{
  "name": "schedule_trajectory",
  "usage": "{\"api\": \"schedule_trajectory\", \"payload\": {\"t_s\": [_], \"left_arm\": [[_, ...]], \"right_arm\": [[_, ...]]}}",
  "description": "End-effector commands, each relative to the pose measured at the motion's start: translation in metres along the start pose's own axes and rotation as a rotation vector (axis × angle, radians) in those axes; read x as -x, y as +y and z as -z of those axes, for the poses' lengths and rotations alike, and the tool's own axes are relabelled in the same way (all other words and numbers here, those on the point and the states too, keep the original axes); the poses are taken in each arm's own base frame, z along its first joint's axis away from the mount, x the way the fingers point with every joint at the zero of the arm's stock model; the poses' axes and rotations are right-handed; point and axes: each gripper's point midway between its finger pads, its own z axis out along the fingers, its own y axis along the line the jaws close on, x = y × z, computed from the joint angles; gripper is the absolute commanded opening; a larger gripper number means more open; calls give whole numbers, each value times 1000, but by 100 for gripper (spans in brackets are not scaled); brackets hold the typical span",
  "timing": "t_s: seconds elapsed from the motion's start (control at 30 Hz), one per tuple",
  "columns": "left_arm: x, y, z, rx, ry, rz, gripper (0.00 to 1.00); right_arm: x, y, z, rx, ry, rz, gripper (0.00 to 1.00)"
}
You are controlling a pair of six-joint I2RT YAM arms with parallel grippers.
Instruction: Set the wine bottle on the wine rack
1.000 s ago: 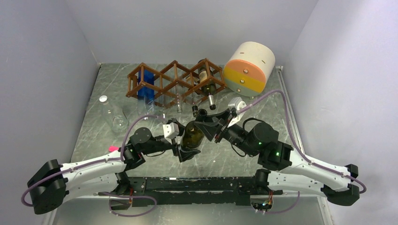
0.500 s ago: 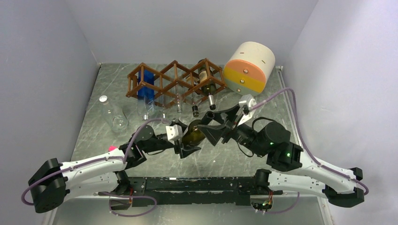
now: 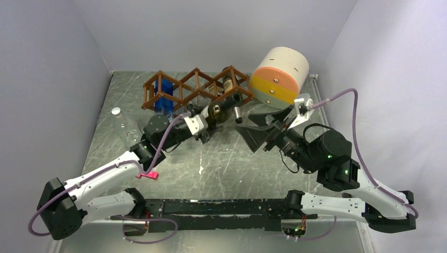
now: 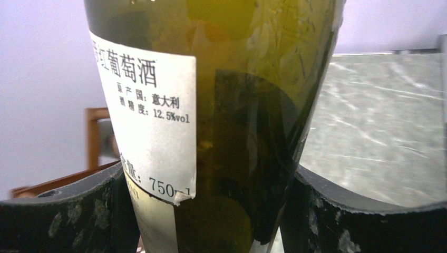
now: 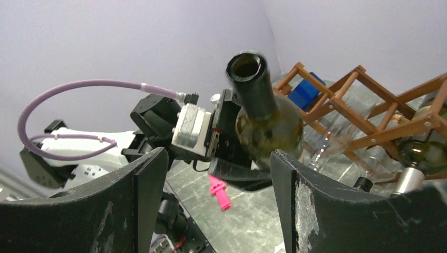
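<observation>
My left gripper (image 3: pixel 210 125) is shut on the dark green wine bottle (image 3: pixel 220 109) and holds it off the table, close in front of the reddish-brown wooden wine rack (image 3: pixel 182 87). The left wrist view shows the bottle (image 4: pixel 242 110) with its white label clamped between both black fingers. The bottle's open neck points toward my right gripper (image 3: pixel 262 132), which is open and empty, apart from the bottle. In the right wrist view the bottle (image 5: pixel 261 118) sits beyond the open fingers, with the rack (image 5: pixel 369 105) behind it.
The rack holds another wine bottle (image 3: pixel 232 95), a blue item (image 3: pixel 165 90) and clear bottles. A cream, orange and yellow cylinder (image 3: pixel 279 71) stands at the back right. A clear plastic bottle (image 3: pixel 125 125) lies at the left. Grey walls enclose the table.
My left gripper carried the wine bottle up and back toward the rack. My right gripper let go of the neck, opened and drew back to the right.
</observation>
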Motion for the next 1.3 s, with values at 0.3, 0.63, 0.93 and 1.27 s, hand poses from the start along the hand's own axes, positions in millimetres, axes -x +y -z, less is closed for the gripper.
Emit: {"api": "schedule_trajectory", "payload": {"t_s": [0.3,0.63,0.93,1.27], "left_arm": [[66,124,-7,203,-92,-272,7],[35,150,-6,162,121,-756,7],[53,148,3,127,119,-1150,7],[60,130,12,38,125,-1336,7]], "right_arm": [[22,-11,-4,-131,26,-8,74],[7,0,-19,-116,197,108,72],[-24,-40,-34,-345,309,230,73],[-59,-75,-31,-522,406,325,78]]}}
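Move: The left hand already grips the wine bottle by its body, neck up and leaning right; the middle of the wine rack lies about 26 cm ahead of that hand, 5 cm left and 18 cm below. At that same depth and height in the rack, the blue bottle is some 22 cm to the hand's left and the racked wine bottle about 13 cm to its right. The right hand is empty and open; the held bottle's middle is about 12 cm ahead of it, 13 cm left and 8 cm lower. The left hand keeps its grip and carries the wine bottle forward about 12 cm, left about 6 cm and up some 5 cm towards the rack, then almost stops travelling and rolls the wrist some 65 degrees so the neck tips back and to the right, drawing back a couple of centimetres at the end. The right hand first lifts slightly, then comes about 6 cm forward and sinks to end some 7 cm lower, rolling its left side down and turning clockwise, fingers staying open as they near the bottle's neck; contact there can't be made out. ##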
